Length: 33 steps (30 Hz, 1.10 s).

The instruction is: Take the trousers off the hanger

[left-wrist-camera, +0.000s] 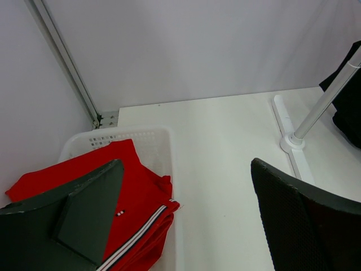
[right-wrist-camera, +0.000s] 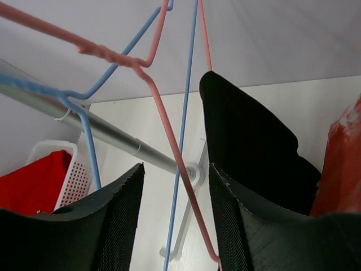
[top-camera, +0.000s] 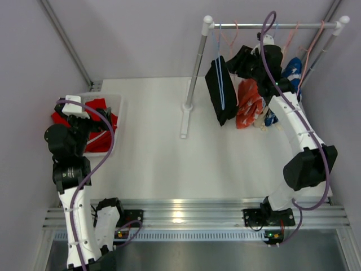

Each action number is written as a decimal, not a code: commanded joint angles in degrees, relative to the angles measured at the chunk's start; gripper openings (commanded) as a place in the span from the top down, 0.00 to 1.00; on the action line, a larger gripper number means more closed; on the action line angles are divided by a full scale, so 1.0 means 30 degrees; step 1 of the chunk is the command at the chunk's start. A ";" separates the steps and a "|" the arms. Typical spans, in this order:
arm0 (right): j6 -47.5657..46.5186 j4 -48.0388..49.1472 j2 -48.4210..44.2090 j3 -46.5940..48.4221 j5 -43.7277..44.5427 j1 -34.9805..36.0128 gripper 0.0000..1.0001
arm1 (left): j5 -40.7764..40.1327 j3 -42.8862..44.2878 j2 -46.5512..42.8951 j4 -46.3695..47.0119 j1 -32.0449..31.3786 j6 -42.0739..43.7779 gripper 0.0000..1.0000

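Note:
The black trousers [top-camera: 221, 90] with a blue hanger's wires in front of them hang from the rail [top-camera: 271, 25] of the rack; in the right wrist view their fabric [right-wrist-camera: 248, 135] lies just outside my right finger. My right gripper [top-camera: 245, 61] is up at the rail beside them. Its jaws [right-wrist-camera: 175, 169] stand partly apart, with a pink hanger wire [right-wrist-camera: 163, 130] and a blue hanger wire [right-wrist-camera: 183, 130] running through the gap; neither pad presses a wire. The red trousers [left-wrist-camera: 135, 186] lie in the white basket [left-wrist-camera: 152, 138]. My left gripper [left-wrist-camera: 186, 164] hovers wide open over the basket's right rim, holding nothing.
An orange-and-white garment [top-camera: 248, 104] and a blue-and-white one [top-camera: 291, 73] hang right of the black trousers. The rack's post [top-camera: 194, 70] and foot [top-camera: 184, 121] stand mid-table. The basket [top-camera: 115, 113] sits at the left wall.

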 commanded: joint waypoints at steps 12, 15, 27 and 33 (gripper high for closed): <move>-0.0227 0.3681 0.2400 0.1127 -0.0649 -0.0055 0.62 | -0.0210 0.0165 0.0404 0.0321 0.0029 -0.0221 0.01; -0.0139 0.3711 0.2781 0.1389 -0.0737 -0.0084 0.63 | -0.0210 0.0135 0.0521 0.0322 0.0029 -0.0221 0.01; 0.0066 0.3126 0.2958 0.1507 -0.2024 -0.0084 0.83 | -0.0210 0.0106 0.0785 0.0204 0.0000 -0.0250 0.01; 0.0769 0.2509 0.2315 0.1771 -0.2963 -0.0113 1.00 | -0.0181 0.0164 0.0814 0.0292 0.0029 -0.0396 0.01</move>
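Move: Straddled by the right hand's half-open fingers is the lower near part of the pink hanger's sloping wire, about 4 cm ahead, 1 cm left and 4 cm below. The black trousers hang from that hanger, their middle some 6 cm ahead, 4 cm left and 16 cm below; the empty blue hanger is about 3 cm ahead, 5 cm left and 8 cm below. The orange garment lies roughly 3 cm ahead, 7 cm right and 18 cm below. From the left hand, the wire is about 24 cm ahead, 43 cm right and 5 cm lower. Easing forward and down about 4 cm each way, with the fingers slowly narrowing around the pink hanger's near wire, the right hand then shifts a further centimetre or so to its left, turning slightly counter-clockwise (under 10 degrees). As it does so, the fingers shut fully and pinch the wire between their tips. ##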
